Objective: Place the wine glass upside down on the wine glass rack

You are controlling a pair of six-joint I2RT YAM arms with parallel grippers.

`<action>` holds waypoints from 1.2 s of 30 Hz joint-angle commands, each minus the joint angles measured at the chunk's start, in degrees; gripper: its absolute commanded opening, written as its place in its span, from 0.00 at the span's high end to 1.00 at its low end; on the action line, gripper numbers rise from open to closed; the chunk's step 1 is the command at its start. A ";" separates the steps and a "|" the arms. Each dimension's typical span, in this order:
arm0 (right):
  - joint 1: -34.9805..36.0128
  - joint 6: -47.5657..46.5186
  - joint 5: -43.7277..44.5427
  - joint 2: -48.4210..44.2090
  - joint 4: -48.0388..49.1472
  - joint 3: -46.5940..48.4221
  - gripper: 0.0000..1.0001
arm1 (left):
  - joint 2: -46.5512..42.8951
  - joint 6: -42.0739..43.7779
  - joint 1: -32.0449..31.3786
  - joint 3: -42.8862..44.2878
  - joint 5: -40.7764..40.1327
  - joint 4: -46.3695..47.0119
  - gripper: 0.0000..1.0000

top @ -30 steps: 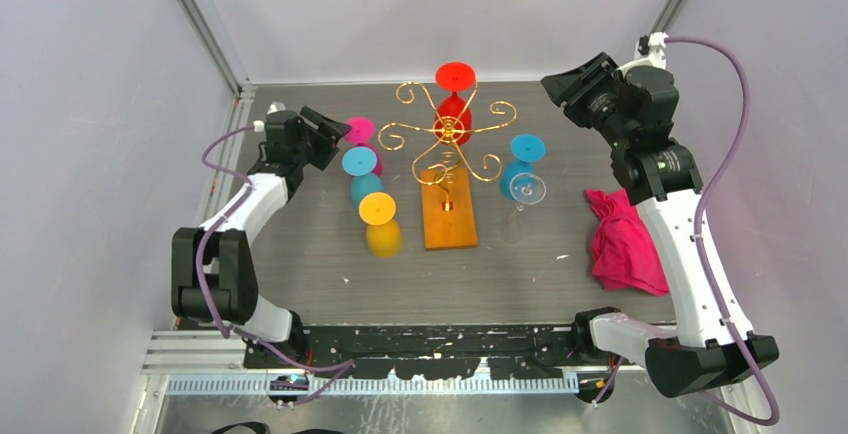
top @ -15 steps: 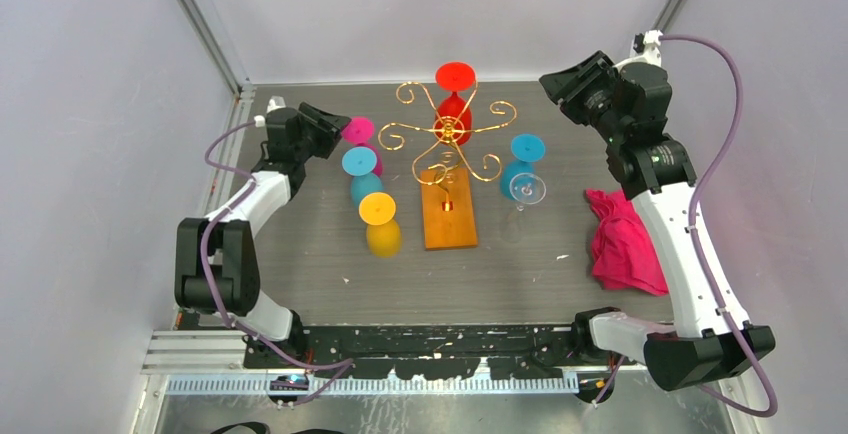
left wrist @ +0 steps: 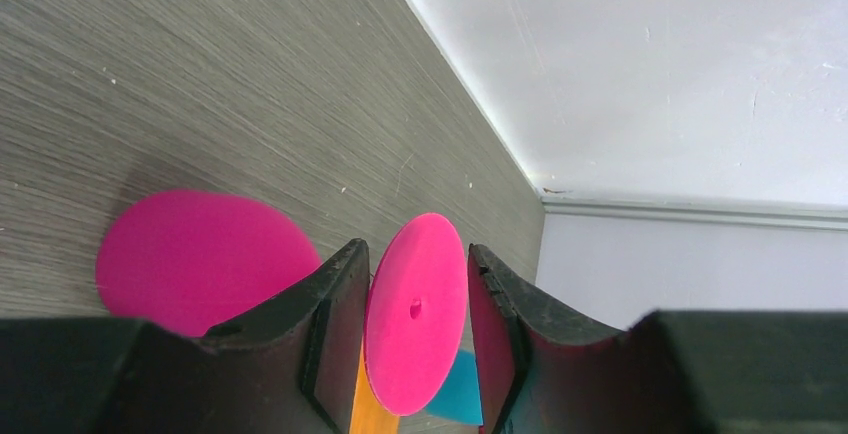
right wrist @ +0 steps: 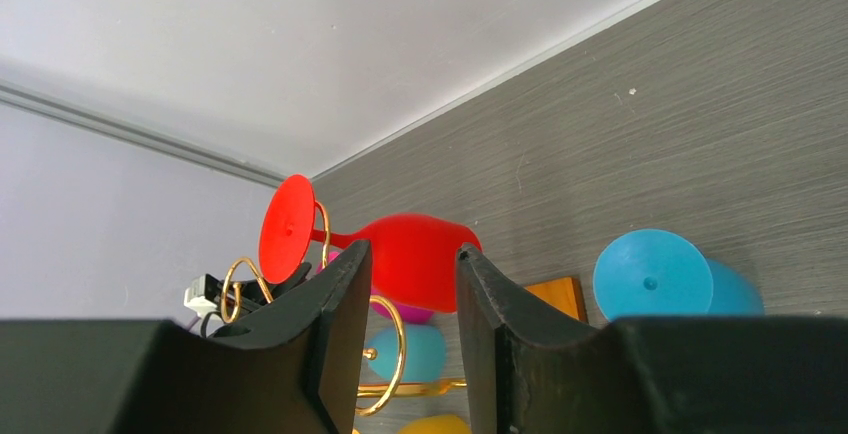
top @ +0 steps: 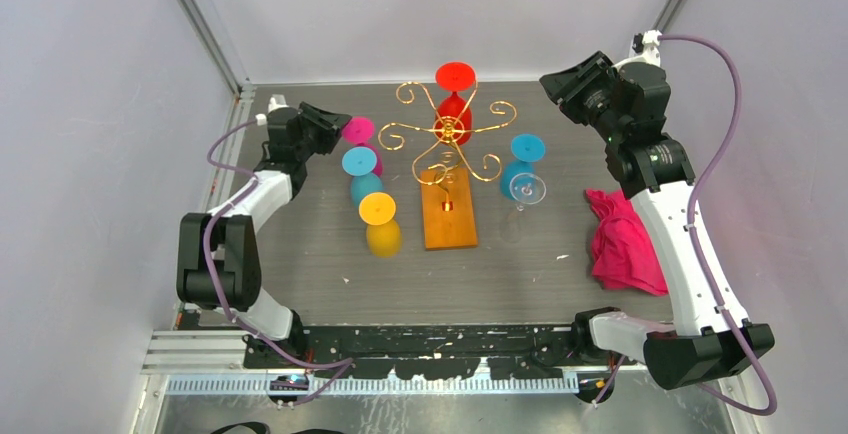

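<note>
The gold wire wine glass rack [top: 447,134] stands mid-table on its orange wooden base [top: 448,216], with a red glass [top: 455,104] hanging on its far arm. A pink wine glass [top: 360,134] stands upside down left of the rack. My left gripper [top: 338,124] reaches it from the left, rolled on its side. In the left wrist view the pink foot disc [left wrist: 415,309] lies in the gap of my left gripper [left wrist: 417,254], jaws apart and unclamped, with the pink bowl [left wrist: 190,254] behind. My right gripper [top: 558,82] hangs open and empty at the back right, and the right wrist view of it [right wrist: 413,252] looks toward the red glass [right wrist: 415,259].
A blue glass [top: 362,172] and a yellow glass [top: 380,224] stand upside down in a row in front of the pink one. Right of the rack are another blue glass [top: 523,159] and a clear glass [top: 527,190]. A pink cloth [top: 625,239] lies at the right.
The left jaws have narrowed around the pink glass's foot, and the left arm has shifted slightly. The right arm has barely moved.
</note>
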 commanded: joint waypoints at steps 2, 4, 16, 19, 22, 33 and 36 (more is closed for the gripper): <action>-0.22 -1.18 1.07 -0.04 2.76 0.09 0.58 | -0.47 -0.15 0.30 -1.31 1.51 3.40 0.58; -0.31 -1.17 1.08 -0.02 2.76 0.07 0.58 | -0.78 -0.14 0.29 -2.40 1.57 3.74 0.58; -0.35 -0.53 0.95 0.45 3.16 -0.14 0.59 | -2.88 -0.25 0.30 -6.29 1.61 5.59 0.58; -0.40 -0.45 1.05 0.51 3.29 -0.03 0.59 | -3.01 -0.40 0.30 -6.04 1.62 5.75 0.61; -0.35 -0.48 1.16 0.36 3.21 -0.04 0.59 | -3.12 -0.81 0.30 -6.15 1.33 6.16 0.63; -0.38 -0.88 1.58 0.20 2.85 -0.37 0.60 | -3.61 -1.91 0.29 -6.39 0.70 7.46 0.75; -0.39 -0.90 1.69 0.19 2.85 -0.52 0.61 | -3.59 -1.85 0.30 -6.04 0.58 7.43 0.81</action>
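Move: The upside-down pink wine glass stands about 3 cm to the right of my left hand and 1 cm ahead, its middle some 11 cm below and its foot just under fingertip height. The blue glass stands 6 cm back and 3 cm right, the yellow one about 15 cm back and 7 cm right. The rack's hub is some 20 cm right, 3 cm back and 5 cm up. From my right hand the pink glass lies about 35 cm left, 10 cm ahead and 31 cm down. With my left hand I dip about 2.5 cm and draw back some 1.5 cm, so my fingers straddle the near-left rim of the pink glass's foot, one below the disc and one above. Then, easing back up by roughly 1 cm, I narrow my half-open fingers to about half their gap around the foot, with next to no wrist turn. ##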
